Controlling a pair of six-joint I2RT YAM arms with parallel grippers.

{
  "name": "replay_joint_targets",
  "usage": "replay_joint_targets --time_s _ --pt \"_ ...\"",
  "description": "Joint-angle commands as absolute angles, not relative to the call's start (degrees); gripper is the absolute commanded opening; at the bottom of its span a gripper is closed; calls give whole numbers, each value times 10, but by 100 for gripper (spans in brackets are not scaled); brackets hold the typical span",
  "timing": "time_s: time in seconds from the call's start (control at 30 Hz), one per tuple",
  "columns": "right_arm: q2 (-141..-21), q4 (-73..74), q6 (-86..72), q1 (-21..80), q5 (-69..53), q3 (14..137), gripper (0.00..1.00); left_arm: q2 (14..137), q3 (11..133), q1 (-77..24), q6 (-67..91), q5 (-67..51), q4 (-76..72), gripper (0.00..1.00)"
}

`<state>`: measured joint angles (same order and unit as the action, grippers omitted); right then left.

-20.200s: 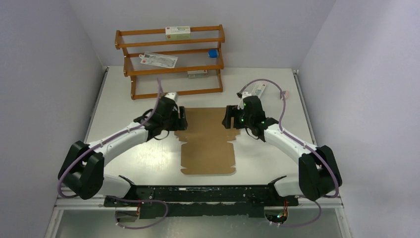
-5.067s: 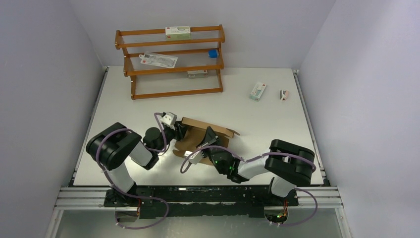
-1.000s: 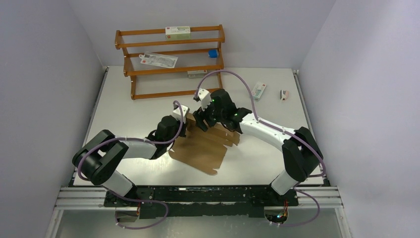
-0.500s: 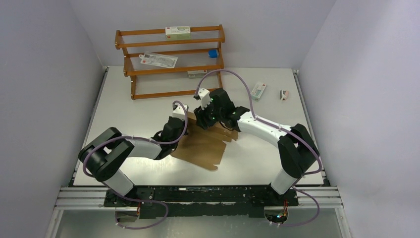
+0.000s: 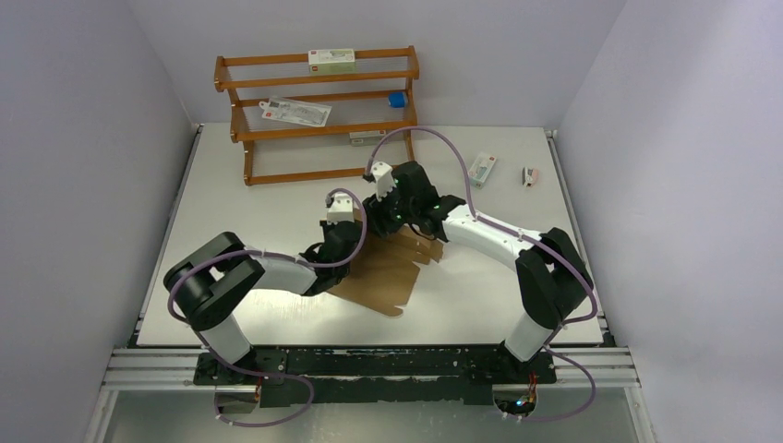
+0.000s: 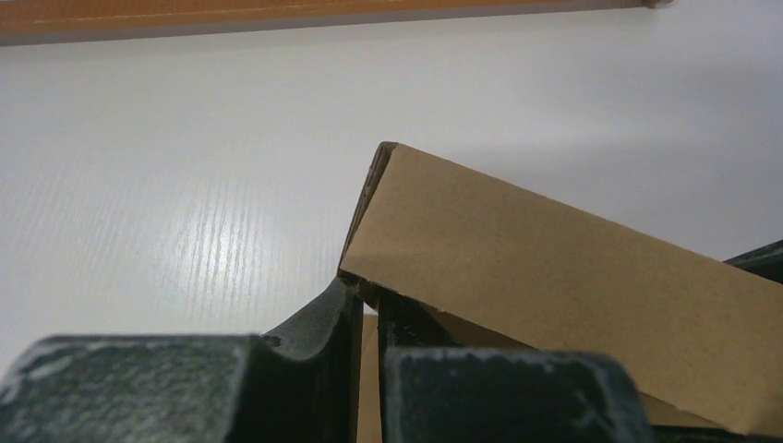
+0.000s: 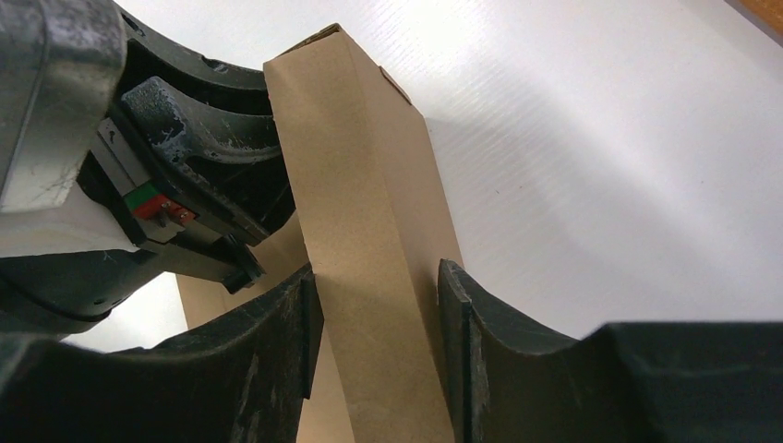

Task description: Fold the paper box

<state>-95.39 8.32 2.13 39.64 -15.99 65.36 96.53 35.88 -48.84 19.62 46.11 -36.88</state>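
Note:
The paper box (image 5: 383, 272) is a brown cardboard sheet lying mid-table, its far-left wall folded up. My left gripper (image 5: 354, 238) is at that wall's left end. In the left wrist view the left gripper (image 6: 369, 293) is shut on a thin cardboard edge just under the raised wall (image 6: 554, 268). My right gripper (image 5: 380, 220) comes down on the same wall from the right. In the right wrist view the right gripper (image 7: 379, 277) straddles the upright folded strip (image 7: 369, 185), with both pads against it. The left arm's fingers (image 7: 198, 138) show just beyond the strip.
A wooden rack (image 5: 319, 115) stands at the back with small cartons (image 5: 331, 60) and a blue item (image 5: 396, 99) on its shelves. A white-and-green carton (image 5: 481, 169) and a small object (image 5: 529, 174) lie at the back right of the table.
The right jaws have narrowed onto the raised wall. The left arm has shifted right with the box's corner, and the sheet has turned slightly.

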Motion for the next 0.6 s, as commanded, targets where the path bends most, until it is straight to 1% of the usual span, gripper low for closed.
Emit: replay_joint_targets --time_s 0.0,0.07,0.17,0.27,0.43,0.57 --pt "-951 86 10 392 -169 670 51 959 356 -491 205 482 -344 5" --pt "-946 85 16 389 -159 671 54 945 346 -491 201 471 -342 8" --pt "-940 85 28 386 -150 675 59 926 342 -490 196 459 -321 15" --pt "-933 83 38 382 -142 676 66 910 335 -488 199 440 -304 22" --pt "-915 80 49 375 -124 672 72 884 323 -484 208 418 -277 39" --pt "-898 74 48 370 -114 665 75 855 305 -483 219 397 -260 52"
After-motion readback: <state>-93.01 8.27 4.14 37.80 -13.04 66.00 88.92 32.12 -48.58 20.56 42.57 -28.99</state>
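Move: The left end of the box's standing far wall, with its folded-over top strip, is pinched at the left fingertips, about 1 cm ahead of the hand point; the box floor's middle is some 13 cm back, 7 cm right and 5 cm below, and the shelf's front bar about 14 cm ahead and 3 cm left. The right hand straddles the same strip right at its fingers; from it that left end is roughly 3 cm ahead and 6 cm left, the floor's middle about 10 cm back and 1 cm right, 8 cm below. The folded wall is let go from both sides: the left fingers, shut on its left end, open to about half and draw straight off it, back and to the left by some 2.5 cm. Meanwhile the right fingers, already half open around the top strip, spread wider as that hand lifts off about 2 cm, easing forward and right by nearly as much. ##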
